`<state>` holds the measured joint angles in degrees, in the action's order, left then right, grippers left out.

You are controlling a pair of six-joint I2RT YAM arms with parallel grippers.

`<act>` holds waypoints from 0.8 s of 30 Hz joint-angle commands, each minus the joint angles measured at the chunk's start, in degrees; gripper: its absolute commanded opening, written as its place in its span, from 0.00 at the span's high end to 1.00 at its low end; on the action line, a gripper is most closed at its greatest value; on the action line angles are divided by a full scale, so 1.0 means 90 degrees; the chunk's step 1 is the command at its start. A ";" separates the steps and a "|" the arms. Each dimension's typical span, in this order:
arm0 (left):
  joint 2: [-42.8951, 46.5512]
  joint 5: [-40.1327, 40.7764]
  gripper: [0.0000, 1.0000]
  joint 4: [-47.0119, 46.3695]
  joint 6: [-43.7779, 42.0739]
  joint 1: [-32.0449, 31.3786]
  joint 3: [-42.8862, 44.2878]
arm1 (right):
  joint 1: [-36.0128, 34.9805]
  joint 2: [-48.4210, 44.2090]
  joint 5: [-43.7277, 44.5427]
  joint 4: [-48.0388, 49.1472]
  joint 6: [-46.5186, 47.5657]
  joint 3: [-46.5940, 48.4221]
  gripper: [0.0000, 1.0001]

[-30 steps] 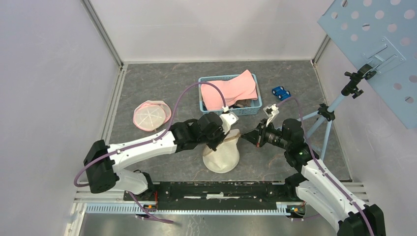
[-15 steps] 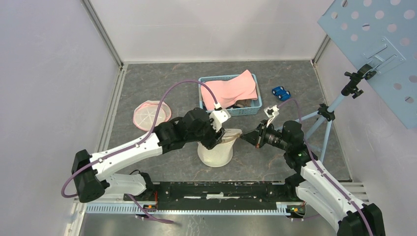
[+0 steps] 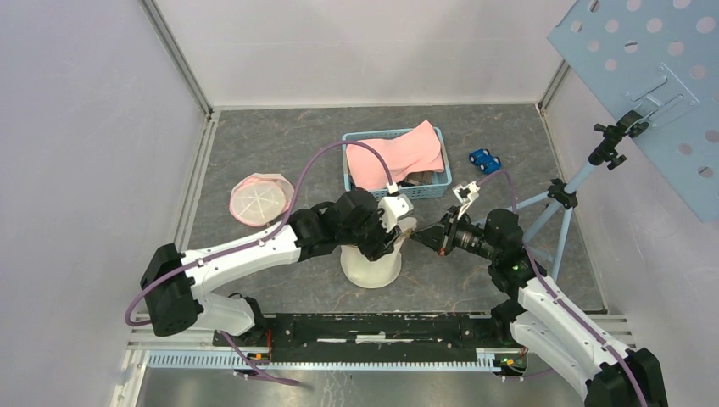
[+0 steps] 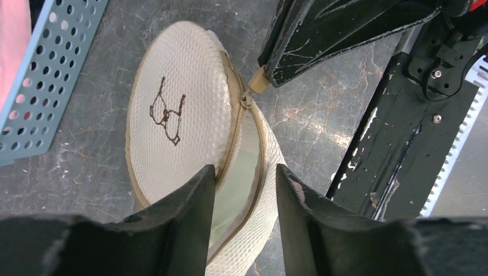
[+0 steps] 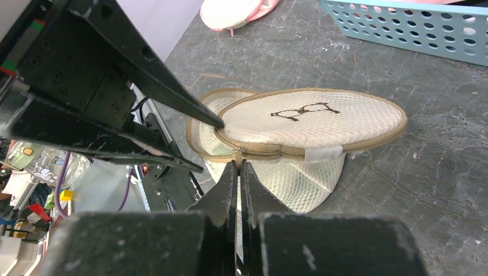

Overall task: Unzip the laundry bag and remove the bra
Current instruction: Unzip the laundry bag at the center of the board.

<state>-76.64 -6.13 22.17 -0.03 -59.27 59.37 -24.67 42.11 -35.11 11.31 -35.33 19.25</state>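
Observation:
The laundry bag (image 3: pixel 370 264) is a round white mesh pouch with a beige zipper, held up above the grey floor between the arms. A glasses drawing marks its top face (image 4: pixel 172 109). My right gripper (image 5: pixel 239 164) is shut on the zipper pull (image 5: pixel 237 154), at the bag's near rim. My left gripper (image 4: pixel 244 172) hangs open right over the zipper, one finger on each side of the parted gap. A pale greenish surface (image 4: pixel 239 167) shows in that gap. The bra is hidden inside the bag.
A blue basket (image 3: pixel 398 192) holding pink cloth (image 3: pixel 394 157) stands just behind the bag. A pink-rimmed round pouch (image 3: pixel 260 199) lies at the left, and a blue toy car (image 3: pixel 484 159) at the back right. A tripod (image 3: pixel 560 203) with a perforated panel stands on the right.
My left gripper has opened and let go of the bag's top edge. The bag has sunk back and shifted a little left. The right gripper has stayed shut on the pull.

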 commanded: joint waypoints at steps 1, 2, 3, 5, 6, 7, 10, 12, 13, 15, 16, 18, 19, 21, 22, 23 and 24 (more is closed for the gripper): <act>-0.0044 0.0101 0.59 -0.0300 -0.0064 -0.0025 0.0184 | -0.0027 -0.0001 -0.0005 0.0288 0.0030 0.0045 1.00; -0.0014 0.0220 0.70 -0.0281 -0.0056 -0.0026 0.0141 | -0.0030 0.0014 0.0005 0.0237 0.0112 0.0083 1.00; 0.0038 0.0328 0.80 -0.0289 -0.0050 -0.0026 0.0078 | -0.0030 0.0017 0.0049 0.0146 0.0165 0.0100 1.00; 0.0206 0.0548 0.95 -0.0288 -0.0065 -0.0011 -0.0081 | -0.0021 0.0010 0.0153 0.0020 0.0257 0.0170 1.00; 0.0288 0.0621 0.97 -0.0283 -0.0087 -0.0015 -0.0168 | -0.0019 0.0031 0.0183 -0.0046 0.0310 0.0191 1.00; 0.0387 0.0661 0.98 -0.0281 -0.0099 -0.0014 -0.0246 | -0.0014 0.0045 0.0215 -0.0131 0.0364 0.0238 1.00; 0.0635 0.0882 0.98 -0.0284 -0.0103 -0.0001 -0.0510 | 0.0014 0.0084 0.0367 -0.0392 0.0605 0.0323 1.00; 0.0735 0.0936 0.98 -0.0301 -0.0057 -0.0002 -0.0656 | 0.0072 0.0119 0.0491 -0.0456 0.0731 0.0277 1.00; 0.0768 0.0930 0.98 -0.0339 -0.0056 -0.0006 -0.0737 | 0.0123 0.0140 0.0559 -0.0458 0.0785 0.0237 1.00; 0.0837 0.0899 0.98 -0.0428 -0.0058 -0.0007 -0.0883 | 0.0222 0.0248 0.0616 -0.0438 0.0874 0.0118 1.00; 0.0871 0.0915 0.98 -0.0467 -0.0060 -0.0001 -0.0931 | 0.0280 0.0322 0.0603 -0.0433 0.0914 0.0085 1.00; 0.0896 0.0930 0.98 -0.0468 -0.0055 -0.0004 -0.0995 | 0.0356 0.0397 0.0581 -0.0384 0.0923 0.0047 1.00; 0.0894 0.0931 0.98 -0.0463 -0.0057 -0.0007 -0.1018 | 0.0358 0.0423 0.0581 -0.0346 0.0916 0.0043 1.00; 0.0862 0.0912 0.98 -0.0498 -0.0057 -0.0006 -0.1074 | 0.0364 0.0493 0.0541 -0.0257 0.0877 0.0059 1.00; 0.0819 0.0877 0.98 -0.0501 -0.0061 -0.0006 -0.1079 | 0.0369 0.0536 0.0459 -0.0172 0.0832 0.0043 1.00; 0.0772 0.0828 0.98 -0.0506 0.0108 -0.0005 -0.1079 | 0.0362 0.0588 0.0396 -0.0057 0.0768 0.0028 1.00; 0.0708 0.0751 0.96 -0.0498 0.0147 -0.0002 -0.1070 | 0.0358 0.0640 0.0309 0.0104 0.0684 0.0004 1.00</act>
<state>-70.54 -0.10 15.94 -0.12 -59.40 50.43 -22.90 46.54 -34.54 8.75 -29.98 19.55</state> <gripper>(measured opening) 0.043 0.010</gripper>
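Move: The open zipper's two edges lie between the left hand's parted fingers, within about 1 cm. The zipper slider is some 6 cm to its right and 2 cm ahead, the blue basket's middle about 21 cm ahead, 4 cm right and 10 cm below. From the right hand, already pinching the slider's pull, the white tab at the zipper's end is about 4 cm ahead and 1 cm right, and the slider about 1 cm left at fingertip height. Closing from half open, the left fingers pinch the two zipper edges together, then draw them about 2.5 cm left, sinking about 1 cm. The right hand keeps its shut grip on the pull and moves mainly down, roughly 3 cm, easing about 1 cm forward and 1 cm right as it tilts slightly, against the edges held by the left. ##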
